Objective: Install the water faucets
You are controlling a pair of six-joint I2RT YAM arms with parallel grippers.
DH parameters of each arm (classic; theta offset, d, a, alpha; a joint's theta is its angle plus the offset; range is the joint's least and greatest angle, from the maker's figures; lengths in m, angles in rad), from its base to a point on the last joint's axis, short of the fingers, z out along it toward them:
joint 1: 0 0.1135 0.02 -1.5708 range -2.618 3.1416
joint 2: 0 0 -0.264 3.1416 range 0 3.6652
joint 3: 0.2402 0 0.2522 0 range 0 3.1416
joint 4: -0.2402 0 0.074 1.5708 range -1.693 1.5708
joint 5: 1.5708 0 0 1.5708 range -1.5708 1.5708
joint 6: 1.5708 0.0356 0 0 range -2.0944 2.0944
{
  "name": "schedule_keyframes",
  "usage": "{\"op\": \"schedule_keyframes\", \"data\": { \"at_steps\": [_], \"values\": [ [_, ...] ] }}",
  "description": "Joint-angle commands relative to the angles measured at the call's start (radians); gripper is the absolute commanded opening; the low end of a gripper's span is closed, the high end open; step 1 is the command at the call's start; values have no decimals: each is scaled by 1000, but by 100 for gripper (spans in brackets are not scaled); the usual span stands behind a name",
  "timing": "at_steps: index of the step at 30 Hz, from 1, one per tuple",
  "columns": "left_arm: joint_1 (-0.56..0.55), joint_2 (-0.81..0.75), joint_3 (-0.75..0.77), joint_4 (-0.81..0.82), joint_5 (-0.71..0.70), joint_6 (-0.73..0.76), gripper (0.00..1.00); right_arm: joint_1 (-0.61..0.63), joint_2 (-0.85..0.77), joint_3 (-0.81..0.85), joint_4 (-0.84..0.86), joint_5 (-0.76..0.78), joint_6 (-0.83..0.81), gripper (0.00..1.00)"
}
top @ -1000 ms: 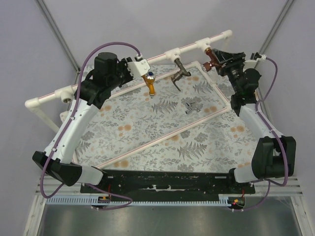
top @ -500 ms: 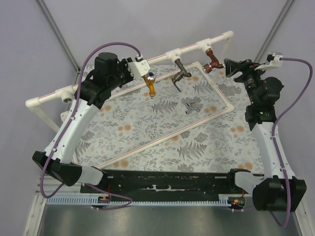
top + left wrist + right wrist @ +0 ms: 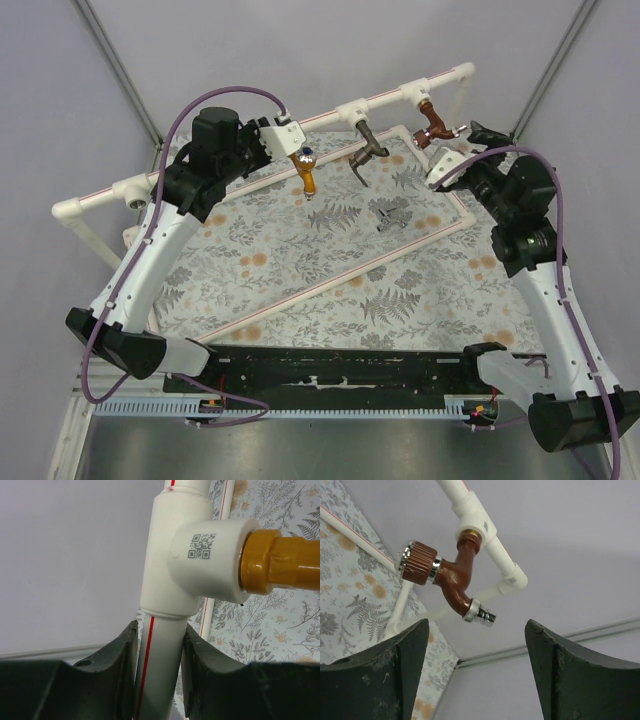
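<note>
A white pipe frame (image 3: 200, 165) runs across the back with three faucets screwed into its T-fittings: golden-orange (image 3: 306, 172), dark grey (image 3: 368, 148) and reddish-brown (image 3: 433, 125). A silver faucet (image 3: 390, 217) lies loose on the floral mat. My left gripper (image 3: 262, 142) is shut on the white pipe (image 3: 157, 670) just beside the T-fitting (image 3: 200, 545) that holds the golden-orange faucet (image 3: 285, 562). My right gripper (image 3: 462, 150) is open and empty, a little to the right of the reddish-brown faucet. In the right wrist view that faucet (image 3: 447, 575) hangs from its fitting beyond my gripper (image 3: 476, 665), clear of both fingers.
The floral mat (image 3: 330, 270) covers the table, with a thin white-and-red pipe (image 3: 330, 280) lying across it. An open T-fitting (image 3: 130, 192) sits near the frame's left end. Grey walls and slanted poles close in the back.
My right gripper has let go of the reddish-brown faucet, pulled away to the right and turned; it now stands open beside it. The left arm has not moved.
</note>
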Motion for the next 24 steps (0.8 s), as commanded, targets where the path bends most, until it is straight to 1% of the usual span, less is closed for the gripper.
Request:
{"op": "schedule_keyframes", "data": {
  "at_steps": [1, 5, 8, 13, 16, 18, 21, 23, 24],
  "values": [
    [-30, 2, -40, -93, 122, -211, 2, 79, 44, 61, -36, 107, -390, 84],
    [-30, 5, -41, -86, 124, -210, 2, 119, 94, 49, 33, 137, -502, 81],
    [-30, 2, -41, -86, 119, -208, 2, 137, 141, 53, 63, 170, -588, 81],
    [-30, -4, -43, -86, 115, -202, 2, 139, 225, 75, 117, 199, -648, 80],
    [-30, -7, -41, -86, 112, -197, 2, 140, 271, 70, 169, 223, -658, 75],
    [-30, -9, -43, -86, 115, -197, 2, 140, 299, 61, 215, 231, -651, 68],
    [-30, -12, -44, -86, 116, -197, 2, 140, 325, 53, 273, 223, -567, 54],
    [-30, -12, -46, -86, 116, -196, 2, 139, 331, 53, 306, 211, -462, 40],
    [-30, -12, -46, -87, 113, -194, 2, 139, 333, 56, 321, 208, -378, 32]
  ]
}}
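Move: The red-brown faucet hanging in its tee is about 9 cm ahead of the right hand, 4 cm to its left and some 3 cm lower, with its spout end turned toward this hand. Its white tee sits about 14 cm ahead of the hand and 7 cm left, at nearly hand height; the grey faucet is about 15 cm left, 5 cm ahead and 4 cm lower. From the left hand, the red-brown faucet is about 26 cm right, 4 cm ahead and 3 cm lower. The right hand reaches in some 9 cm forward to the red-brown faucet, drifting about 3 cm left early on and sinking about 4 cm before coming back up a little, while it rolls about 30 degrees, left side down, so that one finger comes above the spout and the other below it. Over the last stretch its wide-open fingers close to about half their opening on the spout side of the faucet, below the tee, while the left hand stays still and keeps its grip on the white pipe beside the yellow faucet's tee. ##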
